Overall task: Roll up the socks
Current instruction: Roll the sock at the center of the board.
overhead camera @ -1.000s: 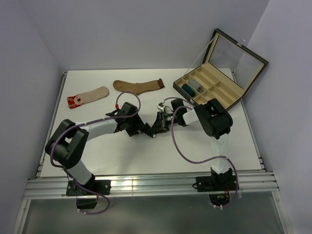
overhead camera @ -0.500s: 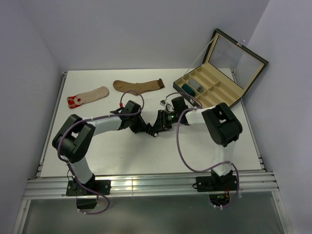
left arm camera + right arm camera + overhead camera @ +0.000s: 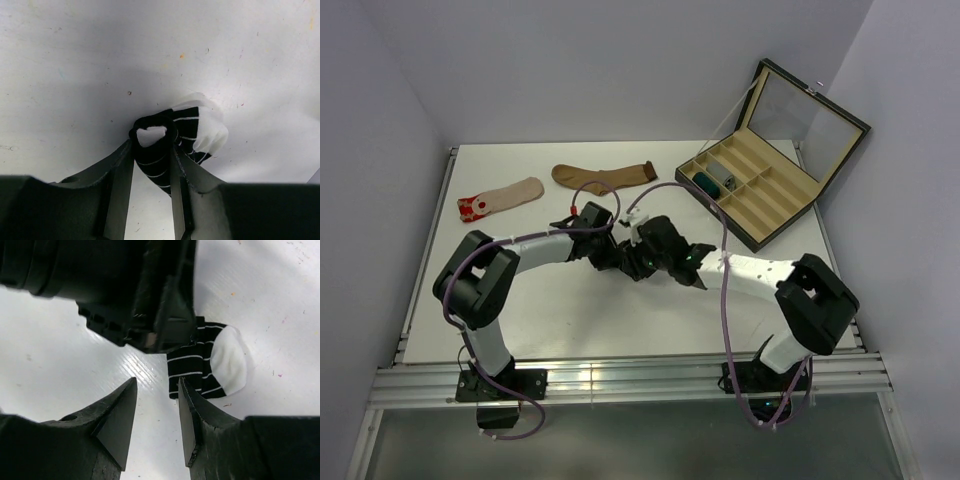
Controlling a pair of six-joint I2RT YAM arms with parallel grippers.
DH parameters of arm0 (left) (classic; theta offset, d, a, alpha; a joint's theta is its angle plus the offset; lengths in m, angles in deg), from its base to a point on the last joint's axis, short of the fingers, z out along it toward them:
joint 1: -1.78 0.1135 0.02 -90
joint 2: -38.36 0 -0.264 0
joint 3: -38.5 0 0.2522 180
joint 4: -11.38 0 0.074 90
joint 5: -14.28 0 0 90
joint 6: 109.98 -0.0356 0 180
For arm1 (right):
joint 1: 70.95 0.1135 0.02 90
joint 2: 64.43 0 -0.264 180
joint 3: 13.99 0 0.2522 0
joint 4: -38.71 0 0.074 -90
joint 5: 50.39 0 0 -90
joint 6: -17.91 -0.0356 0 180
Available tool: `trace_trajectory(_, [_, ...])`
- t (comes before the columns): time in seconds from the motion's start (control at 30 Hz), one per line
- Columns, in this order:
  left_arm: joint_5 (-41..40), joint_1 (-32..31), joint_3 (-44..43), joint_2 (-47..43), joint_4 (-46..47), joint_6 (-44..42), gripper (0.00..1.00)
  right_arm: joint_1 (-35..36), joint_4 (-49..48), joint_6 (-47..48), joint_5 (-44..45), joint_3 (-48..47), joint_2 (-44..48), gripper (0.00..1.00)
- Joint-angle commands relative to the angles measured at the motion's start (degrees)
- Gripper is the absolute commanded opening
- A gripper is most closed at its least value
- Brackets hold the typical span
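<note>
A black sock with white stripes (image 3: 192,131) lies partly rolled on the white table, its white toe (image 3: 228,362) sticking out to the right. My left gripper (image 3: 152,146) is shut on the rolled black part, which fills the gap between its fingers. Just short of the sock my right gripper (image 3: 157,384) stands open, with only bare table between its fingers. The sock lies just beyond its right finger (image 3: 192,410), and the left gripper's dark body (image 3: 125,290) hangs over it. In the top view both grippers (image 3: 625,258) meet at mid-table and hide the sock.
A brown sock (image 3: 605,177) and a beige red-toed sock (image 3: 500,197) lie flat at the back left. An open compartment box (image 3: 770,195) stands at the back right, with a teal roll (image 3: 704,181) and a grey roll (image 3: 728,181) in it.
The left gripper has closed on the striped sock. The right gripper has opened and let go, and it has risen and turned. Both grippers are still at mid-table.
</note>
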Motion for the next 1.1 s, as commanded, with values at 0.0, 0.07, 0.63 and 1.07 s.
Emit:
trace_trajectory(0.0, [-1.8,-0.2,-0.3,2.3,-4.6,-2.6,0.38,3.8,0.6,6.9,13.1,-0.4,-1.1,0.46])
trace_trajectory(0.07, [-1.6,-0.2,-0.5,2.4,-4.7,-2.9,0.38,5.1,1.4,8.0,15.5,-1.8,-3.8,0.46])
trace_trajectory(0.63, [-1.1,-0.2,-1.7,1.1,-4.4,-3.9,0.50,9.5,7.1,9.4,20.1,-6.0,-17.7,0.22])
trace_trajectory(1.07, [-5.2,2.8,3.6,-10.4,-2.8,2.8,0.78,-6.9,9.0,-0.9,-19.9,-6.7,-18.3,0.00])
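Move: The sock at the centre, partly rolled, lies about 3 cm right of the left hand and 1 cm below; its rolled end is still between that hand's fingers. From the right hand the sock is some 3 cm ahead, 2 cm left and 8 cm below. The brown sock lies about 24 cm ahead and 7 cm left of the right hand, and the green rolled sock in the box about 24 cm ahead and 18 cm right of it. Right hand sinks some 5 cm and shuts on the sock's near edge; left opens, withdrawing left and up. ##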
